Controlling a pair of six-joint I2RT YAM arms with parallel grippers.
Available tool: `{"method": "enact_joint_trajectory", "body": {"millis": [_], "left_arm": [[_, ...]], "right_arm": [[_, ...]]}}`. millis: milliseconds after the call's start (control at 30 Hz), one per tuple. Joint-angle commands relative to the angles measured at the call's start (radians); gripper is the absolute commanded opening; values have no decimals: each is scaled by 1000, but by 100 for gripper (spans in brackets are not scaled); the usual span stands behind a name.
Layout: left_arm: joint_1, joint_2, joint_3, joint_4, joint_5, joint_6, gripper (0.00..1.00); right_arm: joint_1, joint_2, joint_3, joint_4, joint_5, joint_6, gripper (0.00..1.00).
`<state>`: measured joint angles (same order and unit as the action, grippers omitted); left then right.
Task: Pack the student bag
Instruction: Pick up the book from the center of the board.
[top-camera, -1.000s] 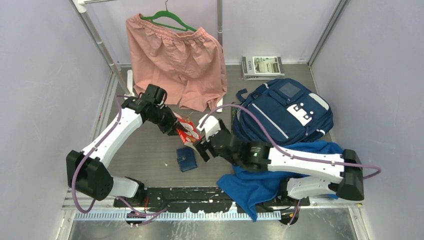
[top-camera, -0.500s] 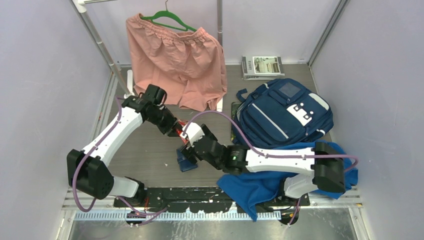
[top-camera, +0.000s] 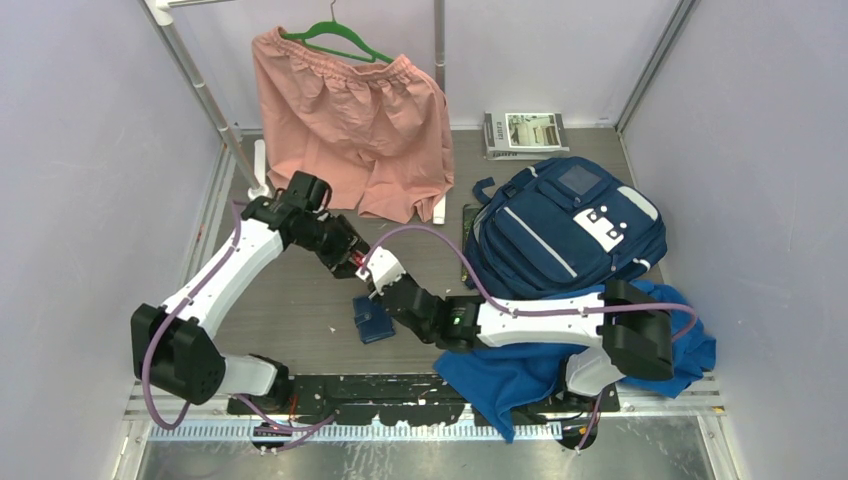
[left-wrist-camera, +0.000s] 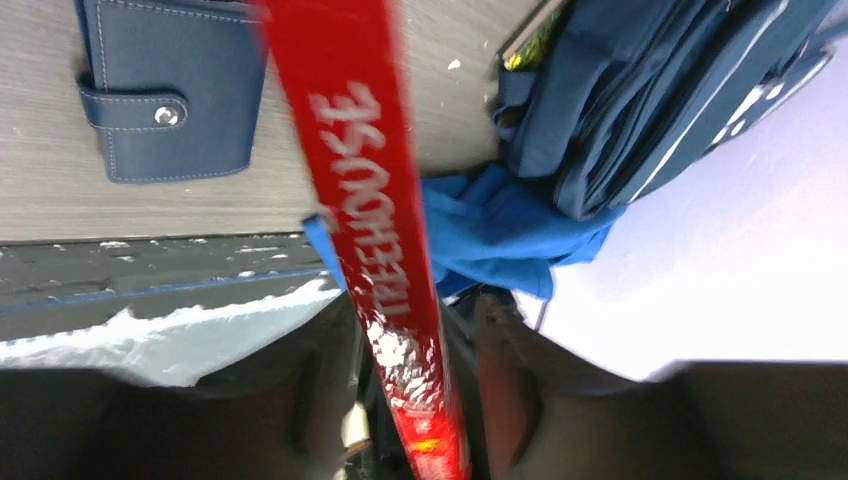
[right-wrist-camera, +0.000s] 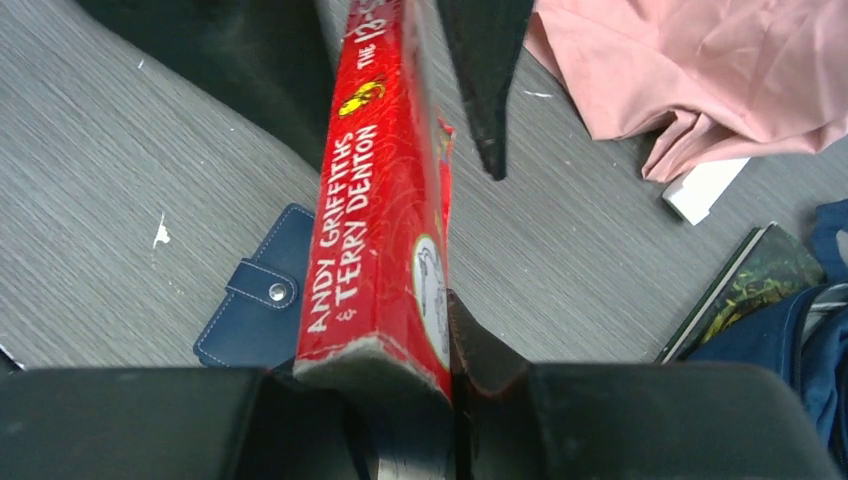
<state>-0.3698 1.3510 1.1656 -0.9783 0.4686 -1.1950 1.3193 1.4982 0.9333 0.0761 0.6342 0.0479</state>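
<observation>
The student bag (top-camera: 565, 225), navy with white stripes, lies at the right of the table, and its edge shows in the left wrist view (left-wrist-camera: 640, 90). A red paperback book (top-camera: 364, 263) hangs above the table between both arms. My left gripper (top-camera: 352, 256) is opening to let go of its far end, with the spine (left-wrist-camera: 375, 230) running out between the fingers (left-wrist-camera: 415, 400). My right gripper (top-camera: 377, 277) is shut on the near end, jaws pressed on both covers (right-wrist-camera: 375, 200), midpoint (right-wrist-camera: 390, 375). The left gripper's dark fingers (right-wrist-camera: 485, 70) show at the book's far end.
A small navy wallet (top-camera: 372, 322) lies on the table under the book. A royal-blue cloth (top-camera: 520, 370) is bunched under the right arm. Pink shorts (top-camera: 350, 120) hang at the back, magazines (top-camera: 525, 133) lie at the back right, and a green book (right-wrist-camera: 740, 290) sits beside the bag.
My right arm reached left to the book and its jaws closed from wide open onto the near end. The left arm stayed almost still and its jaws began to open, letting go of the book.
</observation>
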Motion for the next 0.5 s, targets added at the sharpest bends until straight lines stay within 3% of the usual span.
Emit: {"method": "enact_joint_trajectory", "body": {"millis": [0,67,100,300,367,467], "left_arm": [[15,-94,3,78,50,66,69],[25,-129,20,78,18,115,92],[28,-146,30,77,2,151,96],[34,-296,-15,203,-44,376,94],[39,-334,-30,229,-39,468,95],[63,-340,-41,225,87,559,96]], "right_arm": [[-69,-145,19,-32,-73,121,1],[-179,-213,18,-124,-252,206,1],[-237,-244,17,-161,-364,252,1],[-563,-351,51,-297,-971,392,1],[-673,-359,51,-271,-1188,458,1],[-809,-370,15,-128,-1467,612,1]]}}
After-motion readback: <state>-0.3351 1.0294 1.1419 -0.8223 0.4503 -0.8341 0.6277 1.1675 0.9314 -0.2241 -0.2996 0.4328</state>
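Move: The red book is already pinched by both hands. From the right hand the backpack's middle lies about 37 cm right, 9 cm ahead and 12 cm below; the dark green book is roughly 18 cm right and 7 cm ahead, the blue wallet 8 cm back and 1 cm left, the blue cloth 40 cm right and 11 cm back, all some 17 cm down. From the left hand the backpack is about 40 cm right, 6 cm ahead, 14 cm down. Left fingers release the book, rising 8 cm; right swings it rightward, up and forward, 13 cm towards the backpack. ##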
